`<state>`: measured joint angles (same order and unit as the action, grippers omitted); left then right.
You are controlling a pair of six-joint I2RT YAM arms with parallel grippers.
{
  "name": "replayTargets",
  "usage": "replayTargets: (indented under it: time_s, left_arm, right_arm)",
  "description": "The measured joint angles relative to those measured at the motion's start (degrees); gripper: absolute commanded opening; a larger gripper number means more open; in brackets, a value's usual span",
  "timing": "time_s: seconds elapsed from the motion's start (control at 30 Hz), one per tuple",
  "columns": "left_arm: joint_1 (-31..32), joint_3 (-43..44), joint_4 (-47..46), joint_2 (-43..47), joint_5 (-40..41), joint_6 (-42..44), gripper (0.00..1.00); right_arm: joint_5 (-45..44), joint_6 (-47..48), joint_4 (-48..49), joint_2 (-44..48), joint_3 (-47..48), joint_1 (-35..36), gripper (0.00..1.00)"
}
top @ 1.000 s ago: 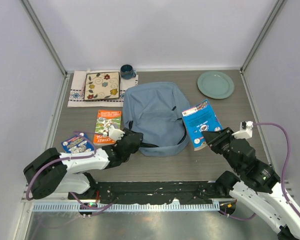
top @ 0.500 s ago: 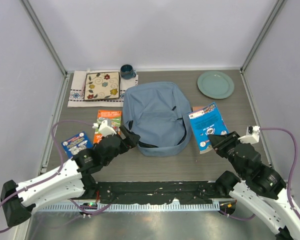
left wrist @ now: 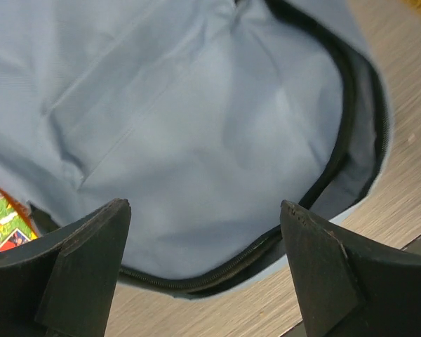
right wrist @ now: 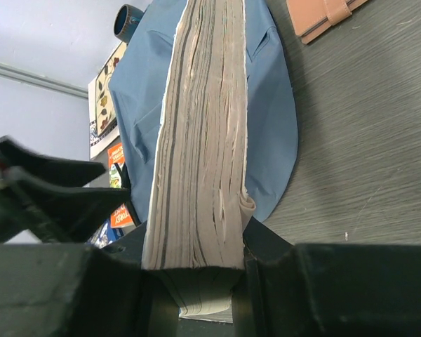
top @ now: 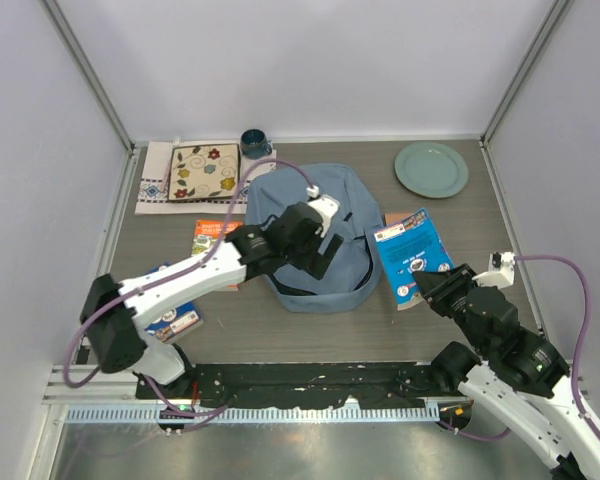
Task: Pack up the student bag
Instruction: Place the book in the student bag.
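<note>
The student bag [top: 305, 215], a dusty-blue backpack, lies flat mid-table with its dark zipper curving along the near edge. My left gripper [top: 318, 256] hangs over its near part, open and empty. In the left wrist view its fingers [left wrist: 84, 267] straddle the bag [left wrist: 196, 126] above the zipper. My right gripper [top: 425, 283] is shut on a blue book [top: 412, 252], held just right of the bag. The right wrist view shows the book's page edge [right wrist: 203, 140] clamped upright, with the bag [right wrist: 274, 126] behind it.
An orange book [top: 213, 232] lies left of the bag, partly under my left arm, and a blue booklet [top: 177, 320] lies near left. A brown notebook [top: 395, 218] peeks out behind the held book. At the back are a patterned tile [top: 204, 172], a mug [top: 255, 143] and a green plate [top: 432, 168].
My left arm swung from the bag's near-left corner up over the bag, and its gripper opened wide. The right gripper kept the blue book and drew slightly back to the right.
</note>
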<state>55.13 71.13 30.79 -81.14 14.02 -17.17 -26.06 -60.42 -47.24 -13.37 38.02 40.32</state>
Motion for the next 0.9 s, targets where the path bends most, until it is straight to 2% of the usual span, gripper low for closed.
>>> replayTargets:
  time_s: [0.1,0.27,0.53,0.8,0.9]
  left_arm:
    - [0.0,3.23,3.43,-7.85,-3.48,4.59,0.89]
    - [0.0,4.39,5.99,-13.51,-11.26,7.61,0.88]
    - [0.92,-0.55,4.52,-10.05,-18.6,8.7,0.89]
    - [1.86,-5.2,3.65,-8.28,-18.34,9.11,0.89]
    - [2.58,-6.29,3.19,-8.28,-16.81,9.18,0.86]
  right_arm:
    - [0.02,-0.17,-0.15,0.37,0.0,0.0,0.01]
    - [-0.68,-0.42,-1.6,2.12,0.02,0.0,0.01]
    - [-1.73,-0.81,-3.48,2.64,0.04,0.0,0.01]
    - [-1.79,-1.49,-3.67,2.64,0.02,0.0,0.01]
    - [-1.81,-1.77,-3.67,2.64,0.02,0.0,0.01]
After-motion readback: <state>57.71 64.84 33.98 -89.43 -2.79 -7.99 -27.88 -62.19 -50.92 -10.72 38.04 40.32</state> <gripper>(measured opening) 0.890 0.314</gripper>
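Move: The near lip of the student bag's mouth, the left gripper's goal, lies about 6 cm back from it, level sideways and roughly 14 cm below. From that gripper the held book is some 16 cm to the right, almost level fore and aft, at about its height; the orange workbook lies about 24 cm left, 5 cm ahead and 17 cm below. From the right gripper, the mouth's lip is some 19 cm left, 1 cm ahead and 15 cm below. Drop the open left gripper towards the near lip of the student bag's mouth, quickly at first, about 10 cm down in all, while drawing it back some 7 cm. Turn it roughly 20 degrees clockwise and tip the fingers farther down, keeping them wide apart over the zipped edges. With the right gripper keep the book pinched beside the bag, easing it only a centimetre or so back and right. ##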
